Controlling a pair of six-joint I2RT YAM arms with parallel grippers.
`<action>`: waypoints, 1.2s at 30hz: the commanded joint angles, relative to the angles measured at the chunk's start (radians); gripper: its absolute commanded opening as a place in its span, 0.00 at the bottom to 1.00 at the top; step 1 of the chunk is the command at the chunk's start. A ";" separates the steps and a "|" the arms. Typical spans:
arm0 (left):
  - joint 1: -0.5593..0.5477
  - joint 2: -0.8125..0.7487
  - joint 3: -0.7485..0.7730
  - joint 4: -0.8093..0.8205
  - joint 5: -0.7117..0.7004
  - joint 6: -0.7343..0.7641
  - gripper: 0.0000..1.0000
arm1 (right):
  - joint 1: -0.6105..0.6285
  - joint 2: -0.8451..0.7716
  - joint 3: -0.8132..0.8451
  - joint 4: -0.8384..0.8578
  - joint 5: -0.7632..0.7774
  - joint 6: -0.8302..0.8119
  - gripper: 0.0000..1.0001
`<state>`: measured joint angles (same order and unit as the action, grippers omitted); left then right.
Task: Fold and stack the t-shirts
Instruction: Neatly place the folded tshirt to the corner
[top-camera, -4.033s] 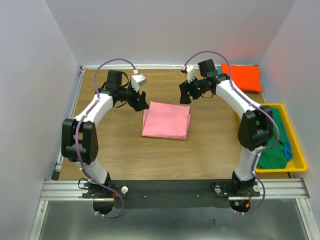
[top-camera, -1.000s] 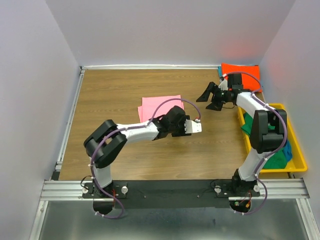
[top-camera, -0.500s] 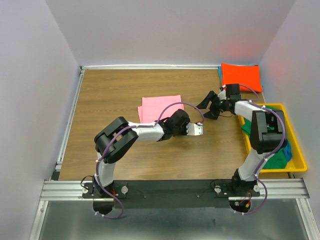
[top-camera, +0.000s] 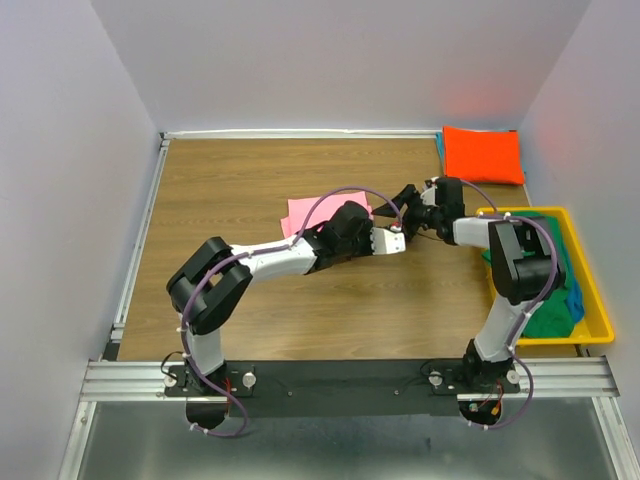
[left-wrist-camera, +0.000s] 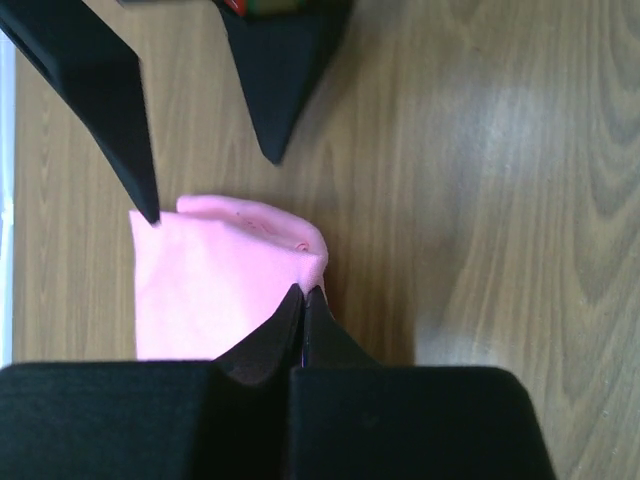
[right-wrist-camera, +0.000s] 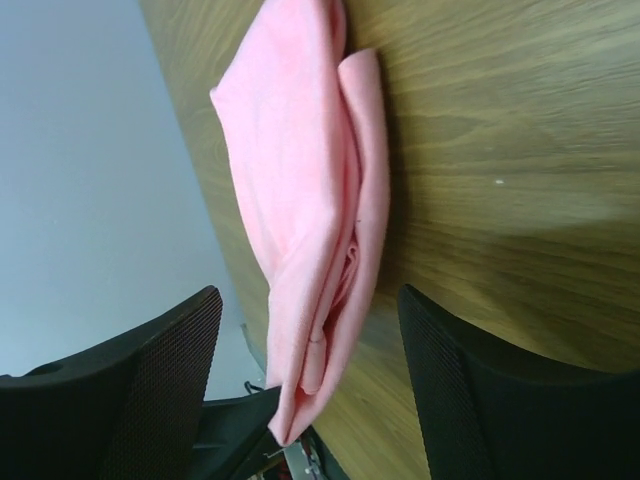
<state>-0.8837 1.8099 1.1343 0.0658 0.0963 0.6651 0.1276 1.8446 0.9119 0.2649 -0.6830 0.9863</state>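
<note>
The folded pink t-shirt (top-camera: 312, 214) (left-wrist-camera: 215, 285) (right-wrist-camera: 300, 190) lies mid-table, its right edge lifted. My left gripper (top-camera: 378, 225) (left-wrist-camera: 303, 293) is shut, pinching a corner of that edge. My right gripper (top-camera: 401, 207) (right-wrist-camera: 310, 385) faces it from the right, open, with the pink edge hanging between its fingers (right-wrist-camera: 165, 375), untouched. Both right fingers (left-wrist-camera: 115, 100) show beyond the cloth in the left wrist view. The folded orange t-shirt (top-camera: 483, 153) lies at the back right corner. Green (top-camera: 545, 312) and blue (top-camera: 574, 300) t-shirts sit crumpled in the bin.
The yellow plastic bin (top-camera: 594, 295) stands along the table's right edge beside the right arm. A teal cloth edge (top-camera: 438, 146) peeks out left of the orange shirt. Grey walls close in the table on three sides.
My left gripper has shut on the pink shirt's right corner and raised it. The right gripper has moved down to that edge, narrowing a little.
</note>
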 joint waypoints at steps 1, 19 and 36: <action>0.023 -0.023 0.033 -0.007 0.066 -0.035 0.00 | 0.053 0.044 -0.018 0.148 0.023 0.095 0.81; 0.034 0.002 0.074 0.006 0.109 -0.093 0.00 | 0.170 0.195 0.070 0.162 0.318 0.218 0.56; 0.244 -0.219 -0.005 -0.121 0.149 -0.217 0.63 | 0.093 0.251 0.645 -0.370 0.368 -0.679 0.01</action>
<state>-0.6868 1.7203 1.1591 0.0105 0.2001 0.4858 0.2722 2.1048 1.4391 0.0975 -0.3923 0.6773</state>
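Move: A few centimetres ahead of the right hand lies its target, the pink t-shirt's right edge near the far corner: about 4 cm forward, 5 cm left and 5 cm down. The near corner, still pinched in the left hand, is about 5 cm back and 2 cm left of the right hand; the orange shirt lies about 12 cm forward and 21 cm right of the right hand. From the left hand, the folded t-shirt's middle is 3 cm forward, 11 cm left and 6 cm down. Sliding left about 6 cm and sinking beside the raised cloth, the right hand then works forward and down, pinches the t-shirt's right edge, and draws it forward and up, rolling nearly 30 degrees. The left hand keeps its pinch and eases slightly up, then opens, lets go and swings left, forward and up over the shirt. ##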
